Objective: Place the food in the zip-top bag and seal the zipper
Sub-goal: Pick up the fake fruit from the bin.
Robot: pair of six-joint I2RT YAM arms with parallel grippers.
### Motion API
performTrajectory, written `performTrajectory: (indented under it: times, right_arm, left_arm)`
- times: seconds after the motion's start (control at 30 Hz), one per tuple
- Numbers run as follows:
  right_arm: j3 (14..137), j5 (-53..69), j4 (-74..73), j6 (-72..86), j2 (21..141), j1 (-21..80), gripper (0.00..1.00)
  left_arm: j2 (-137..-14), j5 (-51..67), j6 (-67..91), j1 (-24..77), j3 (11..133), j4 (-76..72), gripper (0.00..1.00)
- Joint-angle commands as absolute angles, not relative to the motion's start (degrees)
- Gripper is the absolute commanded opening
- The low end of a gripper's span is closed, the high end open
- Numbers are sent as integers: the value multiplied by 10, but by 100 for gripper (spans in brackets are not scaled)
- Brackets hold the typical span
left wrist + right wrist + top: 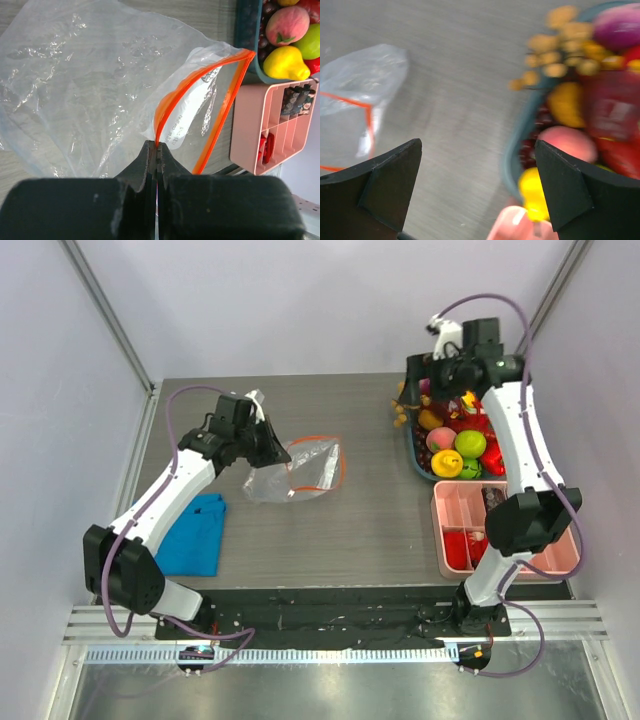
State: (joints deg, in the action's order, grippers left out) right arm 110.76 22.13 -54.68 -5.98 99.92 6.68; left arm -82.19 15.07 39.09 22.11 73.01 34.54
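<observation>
The clear zip-top bag (290,475) (75,90) lies on the table's middle left, its mouth gaping. My left gripper (268,445) (158,145) is shut on one strip of the orange-red zipper (220,115) (338,462) and holds it up. The food sits piled in a teal basket (413,445) at the back right: a yellow pear (446,464) (285,62), a pink peach (440,438) (565,142), a green fruit (470,444) and red pieces. My right gripper (442,362) (477,145) hangs wide open above the basket's far end, holding nothing.
A pink divided tray (443,502) (245,125) with small items stands in front of the basket. A folded blue cloth (195,535) lies at the near left. White walls enclose the table on three sides.
</observation>
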Motion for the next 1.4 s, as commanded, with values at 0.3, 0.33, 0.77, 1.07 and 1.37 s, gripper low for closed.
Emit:
performTrajectory:
  times: [0.3,0.33,0.77,1.07,1.37]
  right_arm:
    - [1314,40,-642,-129,1134,-21,100]
    - [1317,33,-641,-126,1145,-23,100]
    - [1372,67,-629,-123,1243,-22,100]
    - [1394,71,-627,-123,1289,-15,100]
    - [1380,65,-627,-124,1282,-11,91]
  left_arm:
    - [-829,148,408,221,764,284,0]
    - [-829,144,407,220,765,284,0]
    - [-824,126,393,220,770,287,0]
    - [-833,124,393,220,769,288,0]
    - [-841,124,392,220,772,290,0]
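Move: The dark red fruit in the bin lies about 11 cm ahead of the right hand, 12 cm to its right and 14 cm below. Of that fruit, the purple onion is some 7 cm farther out and 4 cm to the left, the peach about 8 cm nearer the base and 2 cm to the left, and the brown berry sprig 11 cm to the left and 1 cm farther out. From the left hand, the dark red fruit is roughly 20 cm ahead, 40 cm right and 8 cm lower. No contact with the fruit can be made out yet: the right hand, still wide open, swings about 12 cm right while reaching forward, then sinks some 11 cm as it works on outward, 10 cm forward in all, until its fingers straddle the dark red fruit. The wrist turns clockwise, its left side dipping, and tips down. The left hand keeps the bag's rim pinched, easing 2 cm forward and slightly up. ##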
